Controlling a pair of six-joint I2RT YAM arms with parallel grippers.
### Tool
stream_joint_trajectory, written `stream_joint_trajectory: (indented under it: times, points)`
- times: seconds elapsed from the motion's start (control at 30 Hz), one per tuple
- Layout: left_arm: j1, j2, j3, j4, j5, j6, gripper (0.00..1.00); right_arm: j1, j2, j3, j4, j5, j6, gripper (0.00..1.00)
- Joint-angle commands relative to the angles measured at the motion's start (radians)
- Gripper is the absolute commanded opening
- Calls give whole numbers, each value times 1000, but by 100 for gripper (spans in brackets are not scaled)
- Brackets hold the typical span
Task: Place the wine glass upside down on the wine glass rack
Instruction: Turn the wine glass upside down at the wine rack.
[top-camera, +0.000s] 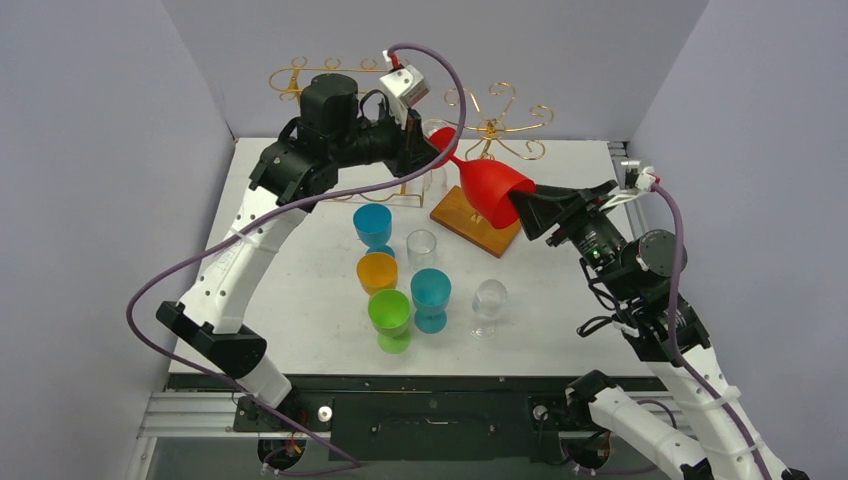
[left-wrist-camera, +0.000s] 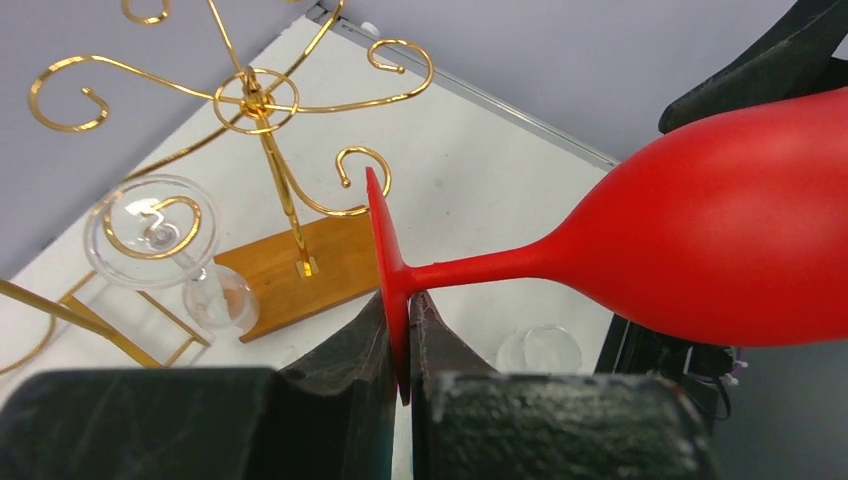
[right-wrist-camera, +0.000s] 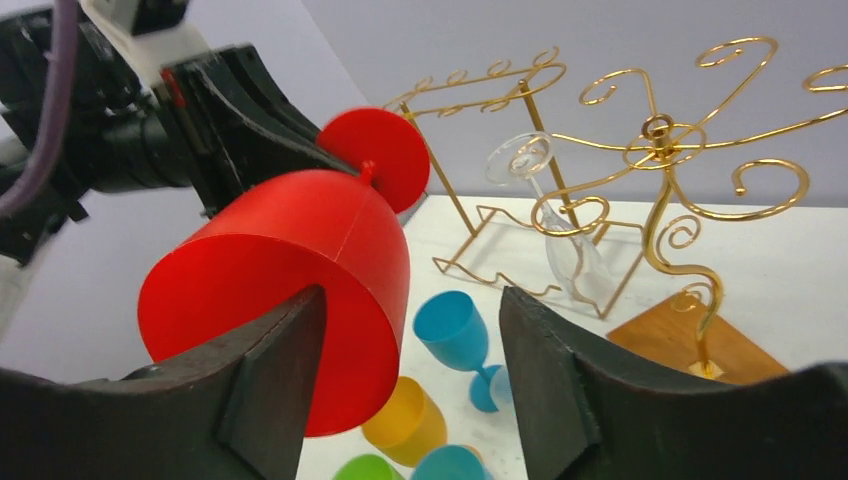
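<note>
A red wine glass (top-camera: 490, 190) hangs in the air on its side, above the table. My left gripper (left-wrist-camera: 405, 300) is shut on the edge of its round foot (left-wrist-camera: 385, 250), seen in the top view at the left gripper (top-camera: 432, 145). My right gripper (right-wrist-camera: 410, 295) is open at the bowl's mouth (right-wrist-camera: 290, 270); its left finger (right-wrist-camera: 270, 380) overlaps the rim and its right finger stands well apart. The gold wire wine glass rack (top-camera: 495, 125) on a wooden base (top-camera: 470, 220) stands just behind the glass, and its curled hooks (left-wrist-camera: 255, 100) show in the left wrist view.
A second gold rack (top-camera: 300, 75) at the back left is empty; a clear glass hangs upside down (left-wrist-camera: 155, 225) on the rack with the wooden base. Blue (top-camera: 373, 225), orange (top-camera: 377, 270), green (top-camera: 389, 315) and teal (top-camera: 431, 292) cups and two clear glasses (top-camera: 489, 300) stand mid-table.
</note>
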Motion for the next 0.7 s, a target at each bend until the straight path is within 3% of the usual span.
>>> stream_joint_trajectory:
  times: [0.0, 0.1, 0.2, 0.33, 0.47, 0.67]
  points:
    - [14, -22, 91, 37, 27, 130, 0, 6, -31, 74, -148, -77, -84, 67]
    - [13, -41, 101, 37, 22, 273, 0, -1, -38, 134, -293, -136, -151, 75]
    - [8, -86, 58, 78, -2, 439, 0, -16, -6, 243, -476, -236, -236, 76]
    - [-37, -204, -125, 201, -54, 734, 0, -22, 36, 343, -581, -381, -310, 76]
    - [-105, -336, -337, 372, -96, 982, 0, -22, 42, 320, -488, -421, -270, 79]
    - [-196, -443, -503, 511, -98, 1236, 0, -10, 123, 242, -259, -493, -181, 80]
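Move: The left hand already pinches the red wine glass by its foot. The wine rack's hub stands about 16 cm ahead of this hand, 10 right and 12 lower. The hanging clear glass is some 17 cm straight ahead and 20 lower, and the tumbler 4 ahead, 3 left and 37 below. From the half-open right hand, the red glass lies about 4 cm ahead, 6 left and level, and the rack hub 24 ahead, 2 left and 13 lower. Keep the left fingers shut on the red glass's foot, lift it about 4 cm, then draw it back some 6 cm while rolling the wrist about 60 degrees so the bowl swings down beneath the foot. Meanwhile spread the right fingers wide and back that hand clear of the rim, towards its base, turning it counter-clockwise. ##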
